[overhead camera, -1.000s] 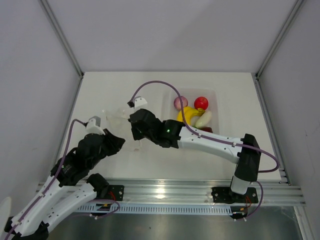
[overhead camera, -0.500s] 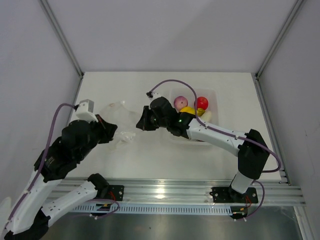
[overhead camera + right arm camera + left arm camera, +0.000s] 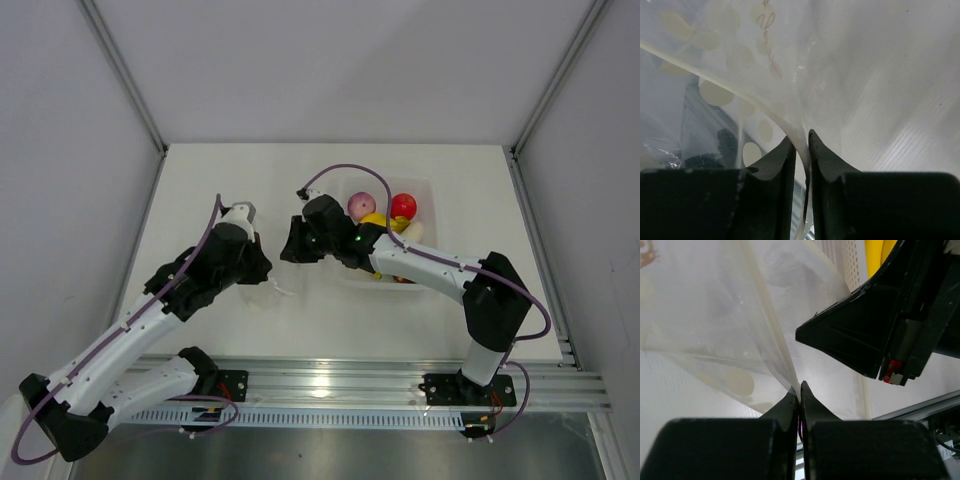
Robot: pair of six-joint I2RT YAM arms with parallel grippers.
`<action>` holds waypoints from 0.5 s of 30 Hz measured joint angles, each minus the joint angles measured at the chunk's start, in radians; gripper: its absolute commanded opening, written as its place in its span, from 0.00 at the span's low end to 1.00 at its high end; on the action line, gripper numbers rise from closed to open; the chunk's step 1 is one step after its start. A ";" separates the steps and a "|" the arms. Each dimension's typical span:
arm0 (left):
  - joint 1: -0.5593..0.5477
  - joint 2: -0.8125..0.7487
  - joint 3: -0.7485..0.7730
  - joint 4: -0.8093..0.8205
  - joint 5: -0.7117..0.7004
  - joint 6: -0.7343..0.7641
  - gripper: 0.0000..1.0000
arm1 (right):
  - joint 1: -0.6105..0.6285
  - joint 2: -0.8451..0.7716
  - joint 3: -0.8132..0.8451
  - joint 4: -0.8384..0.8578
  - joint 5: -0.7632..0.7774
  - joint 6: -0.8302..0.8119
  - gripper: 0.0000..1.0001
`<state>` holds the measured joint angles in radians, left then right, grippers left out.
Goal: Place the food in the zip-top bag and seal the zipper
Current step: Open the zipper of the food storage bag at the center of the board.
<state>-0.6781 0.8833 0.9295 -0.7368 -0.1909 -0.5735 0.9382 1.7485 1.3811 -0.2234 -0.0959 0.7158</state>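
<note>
The zip-top bag [image 3: 715, 315] hangs as clear, crinkly film between my two grippers; in the top view it is only a faint sheen [image 3: 274, 289] left of the tray. My left gripper [image 3: 799, 390] [image 3: 266, 270] is shut on a fold of it. My right gripper [image 3: 801, 136] [image 3: 287, 247] stands slightly open, and the bag's pale zipper strip [image 3: 715, 65] runs down between its fingers. The food lies in the tray: a pink onion [image 3: 361, 206], a red fruit [image 3: 403, 206], a yellow banana [image 3: 376, 220] and a white piece [image 3: 412, 233].
The translucent white tray [image 3: 432, 190] sits right of centre, and the right forearm [image 3: 420, 265] crosses over its near half. In the left wrist view the black right gripper [image 3: 880, 325] hangs close on the right. An aluminium rail [image 3: 400, 378] runs along the near edge.
My left arm swung in from the left toward the centre and its jaws closed on the bag. My right gripper, shut on the bag before, has parted its jaws a little.
</note>
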 measured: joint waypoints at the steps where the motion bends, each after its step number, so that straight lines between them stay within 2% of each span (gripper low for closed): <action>1: 0.006 -0.001 -0.007 0.015 0.012 0.002 0.01 | 0.000 0.001 -0.004 -0.005 0.008 -0.010 0.26; 3: 0.017 -0.002 -0.020 0.045 0.032 0.008 0.01 | 0.000 0.002 -0.010 -0.013 0.020 -0.024 0.32; 4: 0.022 -0.003 -0.026 0.056 0.041 0.010 0.01 | 0.000 0.002 -0.013 -0.016 0.028 -0.033 0.40; 7: 0.034 -0.011 -0.040 0.078 0.059 0.021 0.01 | 0.000 0.002 -0.017 -0.019 0.045 -0.053 0.54; 13: 0.060 -0.022 -0.043 0.100 0.081 0.035 0.01 | 0.001 -0.013 -0.035 -0.034 0.071 -0.082 0.73; 15: 0.065 -0.022 -0.043 0.106 0.090 0.036 0.01 | 0.007 -0.037 -0.043 -0.050 0.095 -0.089 0.77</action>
<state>-0.6132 0.8616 0.8864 -0.6304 -0.1009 -0.5373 0.9451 1.7119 1.3380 -0.2737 -0.0013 0.6273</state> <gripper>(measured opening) 0.005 0.731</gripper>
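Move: The stretch of the bag's zipper edge being released sits right between the right fingertips, at the hand point. From the left hand, whose shut fingers hold the same edge, that spot is some 5 cm ahead, 3 cm right and 2 cm lower. The bag's lower part is about 2 cm back, 4 cm left and 8 cm below the right hand; the fruit tray is roughly 15 cm ahead of the right hand, 25 cm right and 8 cm below. Spread the right gripper's barely parted fingers to about three-quarters open, so they come off both sides of the zipper edge. Meanwhile ease that hand about 2.5 cm to the right and nearly 2 cm down, tipping the fingers slightly further downward; lift it a touch at the end. Keep the left fingers pinched on the edge, drifting only a centimetre forward. ##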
